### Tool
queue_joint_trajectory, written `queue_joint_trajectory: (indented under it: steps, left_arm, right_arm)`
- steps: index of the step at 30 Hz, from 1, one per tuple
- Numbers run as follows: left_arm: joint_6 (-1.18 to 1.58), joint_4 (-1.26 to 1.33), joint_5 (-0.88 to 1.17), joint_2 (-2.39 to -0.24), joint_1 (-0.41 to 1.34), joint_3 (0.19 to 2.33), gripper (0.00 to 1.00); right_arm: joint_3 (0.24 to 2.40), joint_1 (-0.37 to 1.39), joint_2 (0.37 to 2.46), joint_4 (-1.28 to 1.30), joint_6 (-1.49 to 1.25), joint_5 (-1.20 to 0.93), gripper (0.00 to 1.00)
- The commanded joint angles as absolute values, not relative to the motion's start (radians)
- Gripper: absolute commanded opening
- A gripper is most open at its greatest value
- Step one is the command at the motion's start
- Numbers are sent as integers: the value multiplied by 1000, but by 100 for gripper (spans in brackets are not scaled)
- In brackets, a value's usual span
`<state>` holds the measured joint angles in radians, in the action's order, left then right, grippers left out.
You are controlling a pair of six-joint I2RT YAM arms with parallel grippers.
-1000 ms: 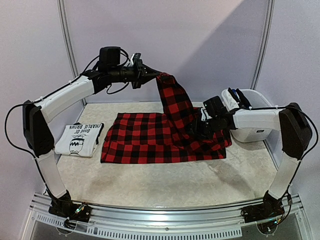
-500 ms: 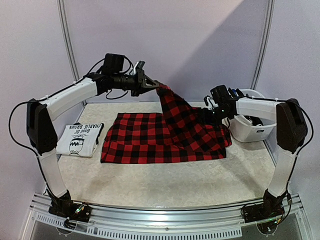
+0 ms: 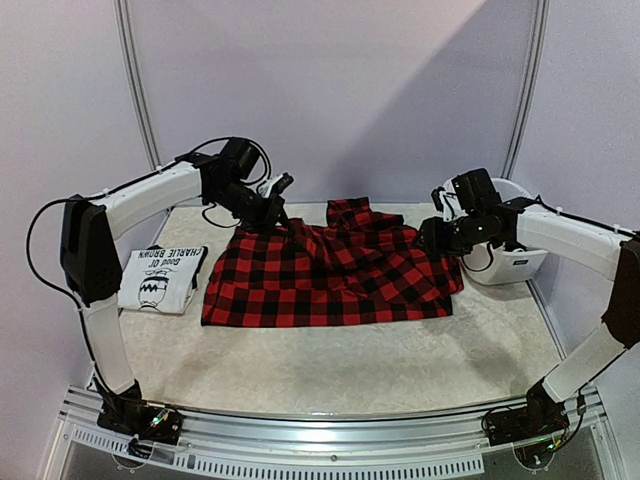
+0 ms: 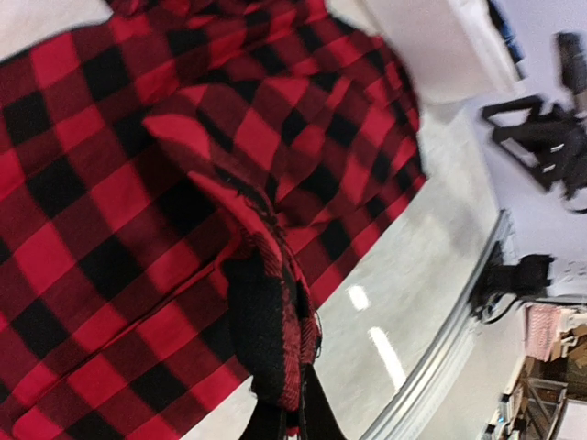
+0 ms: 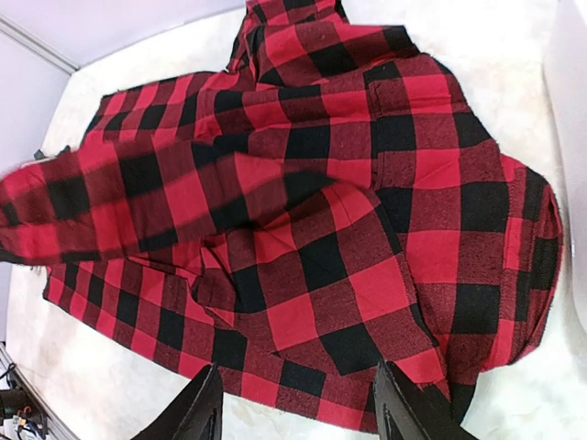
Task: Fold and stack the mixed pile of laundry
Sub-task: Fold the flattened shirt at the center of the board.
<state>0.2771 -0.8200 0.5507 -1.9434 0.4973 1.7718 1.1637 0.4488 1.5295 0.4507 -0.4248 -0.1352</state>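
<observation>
A red-black plaid garment [image 3: 330, 275] lies spread across the middle of the table, bunched along its back edge. My left gripper [image 3: 281, 214] is raised over the garment's back left, shut on a pinched fold of the plaid [image 4: 266, 339]; the left gripper [image 4: 292, 423] shows only at the bottom edge of its wrist view. My right gripper [image 3: 432, 238] hovers over the garment's right side. In the right wrist view the right gripper [image 5: 298, 390] is open, with the plaid [image 5: 348, 211] flat below and nothing between the fingers. A folded white T-shirt with black print [image 3: 160, 280] lies at the left.
A white plastic tub [image 3: 505, 258] stands at the right, just behind my right arm, with dark items inside. Its wall shows at the tub [image 5: 573, 137] edge of the right wrist view. A metal rail [image 3: 320, 450] runs along the near table edge.
My left gripper has come down from high up but is still well above the table, laying the lifted part of the plaid over the rest. My right gripper has left the cloth and moved a little right.
</observation>
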Motion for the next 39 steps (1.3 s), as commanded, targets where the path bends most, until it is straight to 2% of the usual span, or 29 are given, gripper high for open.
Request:
queue_joint_trajectory:
  steps: [1,10,25,32,33,35,37,38,39]
  left_arm:
    - [162,-1004,444,-1921,447,1714,0]
    - [241,-1036,433,-1836,370,1536,0]
    - [260,-1076,422,-1833,314,1430,0]
    - [281,-1089,306,-1843,311,1407,0]
    - [286,-1087,290,-1842,310,1403,2]
    - [300,-1083,257,-1839,311,1400,12]
    - [315,-1078,232,-1827,311,1399,28]
    - [324,-1071,226,-1820,311,1398,32]
    - [331,-1066,217,-1803,312,1399,45]
  right_arm:
    - [1146,451,1485,498,-449,-106,57]
    - [1074,451,1394,476,-544,-112,57]
    - [976,451,1264,476,-650,-108,57]
    - [962,452,1245,495,-675,-110,57]
    - [962,451,1247,495,-683,-109,57]
    - [968,453,1260,503,-693,-114,57]
    - [986,461,1283,520,-703,-114,57]
    - [998,468,1306,528,-705,-111,57]
    - [1012,483,1319,535,-705,-106,57]
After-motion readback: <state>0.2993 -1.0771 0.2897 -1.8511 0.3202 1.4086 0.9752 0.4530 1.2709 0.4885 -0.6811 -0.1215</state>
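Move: The shirt's near left corner, where the left hand is taking the sleeve end it still holds, lies about 19 cm to its left, 14 cm back and 18 cm below. The folded white shirt is 30 cm left, 3 cm back; the bunched flap 14 cm right, 13 cm ahead. From the open, empty right hand the plaid shirt's near right corner is about 12 cm back, 5 cm right and 15 cm below, that left corner 52 cm left, 13 cm back. Still pinching the sleeve end, the left hand carries it about 15 cm left and 11 cm down, also drawing back some 7 cm towards the shirt's near left corner, while the wrist turns some 30 degrees so the fingers point more steeply down, and at the very end the fingers start to open and let go of the cuff. The right hand, empty and still part-open, eases about 5 cm back and slightly right, towards the shirt's near right corner, without closing. ##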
